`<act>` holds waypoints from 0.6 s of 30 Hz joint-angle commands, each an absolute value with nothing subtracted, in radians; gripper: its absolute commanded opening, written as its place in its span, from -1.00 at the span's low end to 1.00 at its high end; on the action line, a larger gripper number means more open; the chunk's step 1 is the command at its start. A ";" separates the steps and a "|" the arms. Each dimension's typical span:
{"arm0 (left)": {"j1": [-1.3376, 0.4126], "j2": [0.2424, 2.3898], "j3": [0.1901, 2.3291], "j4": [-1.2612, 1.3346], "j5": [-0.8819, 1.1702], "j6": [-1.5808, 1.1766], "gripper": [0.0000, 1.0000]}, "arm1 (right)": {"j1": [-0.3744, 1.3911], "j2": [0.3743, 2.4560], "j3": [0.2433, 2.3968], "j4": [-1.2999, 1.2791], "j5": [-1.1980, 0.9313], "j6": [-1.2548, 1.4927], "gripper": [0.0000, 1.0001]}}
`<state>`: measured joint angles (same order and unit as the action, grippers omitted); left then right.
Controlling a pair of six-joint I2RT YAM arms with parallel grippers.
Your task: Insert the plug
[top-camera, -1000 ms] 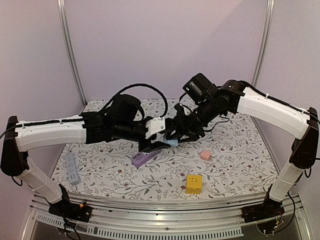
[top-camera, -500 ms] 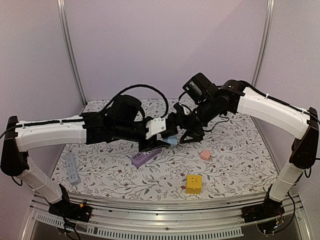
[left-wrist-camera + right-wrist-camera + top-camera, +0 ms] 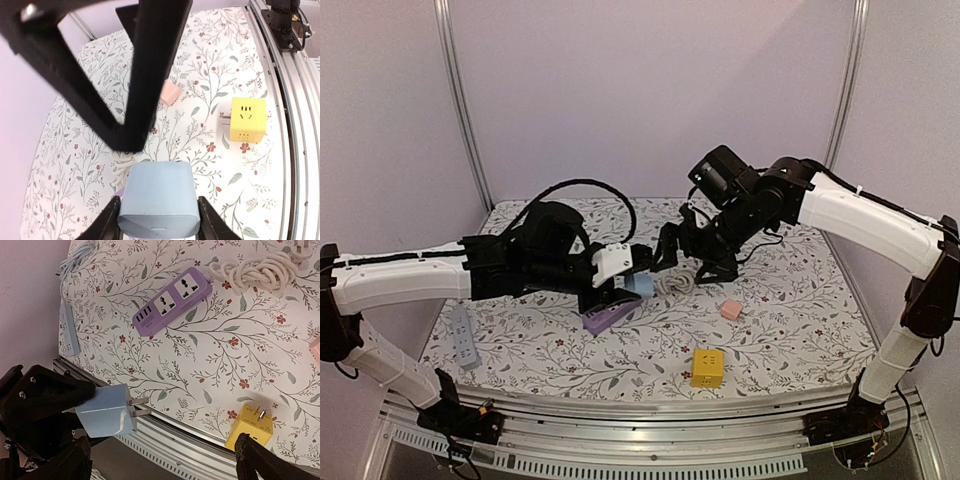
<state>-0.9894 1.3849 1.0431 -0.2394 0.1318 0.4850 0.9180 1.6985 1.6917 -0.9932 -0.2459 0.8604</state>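
Observation:
A light blue plug [image 3: 641, 285] [image 3: 157, 200] hangs above the table, pinched at its sides by my left gripper [image 3: 631, 284] [image 3: 157, 222], which is shut on it. In the right wrist view the plug [image 3: 107, 411] points its two metal prongs to the right, away from the black left fingers [image 3: 42, 392]. My right gripper [image 3: 686, 262] [image 3: 160, 465] stands wide open just right of the plug, apart from it. The purple power strip [image 3: 610, 317] [image 3: 172, 301] lies flat on the table below the plug, sockets up.
A coiled white cord [image 3: 677, 285] [image 3: 255, 270] lies beside the purple strip. A yellow cube adapter [image 3: 707, 367] [image 3: 246, 119] sits near the front, a small pink block [image 3: 730, 310] to the right. A grey power strip [image 3: 463, 336] lies at the far left.
My right gripper has opened, let go of the blue plug and drawn back a little. The left gripper has tightened on the plug and shifted slightly left with it.

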 commanded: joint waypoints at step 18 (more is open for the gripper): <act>-0.874 1.338 1.049 -0.536 0.063 0.493 -1.00 | 0.883 1.620 1.632 -1.044 -0.045 0.962 0.98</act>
<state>-0.9257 1.3205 0.9974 -0.4316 0.0689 0.4465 0.8875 1.6115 1.6600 -1.0431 -0.0574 0.9424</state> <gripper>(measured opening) 0.454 0.989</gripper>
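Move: The left hand holds the blue plug some 18 cm above the purple power strip, whose middle is about 9 cm ahead and 5 cm to the left. The yellow cube adapter is roughly 5 cm back and 13 cm right of this hand; the white cord bundle is about 16 cm ahead and 8 cm right. From the empty right hand the strip is some 8 cm ahead, 13 cm left and 20 cm below. Keeping its grip on the blue plug, the left hand carries it about 5 cm left and, mostly in the later half, some 3 cm down towards the purple strip, tipping its fingers roughly 10 degrees more steeply down. The right hand, already open and clear of the plug, backs away about 5 cm to the right and slightly forward, turning a little clockwise. ##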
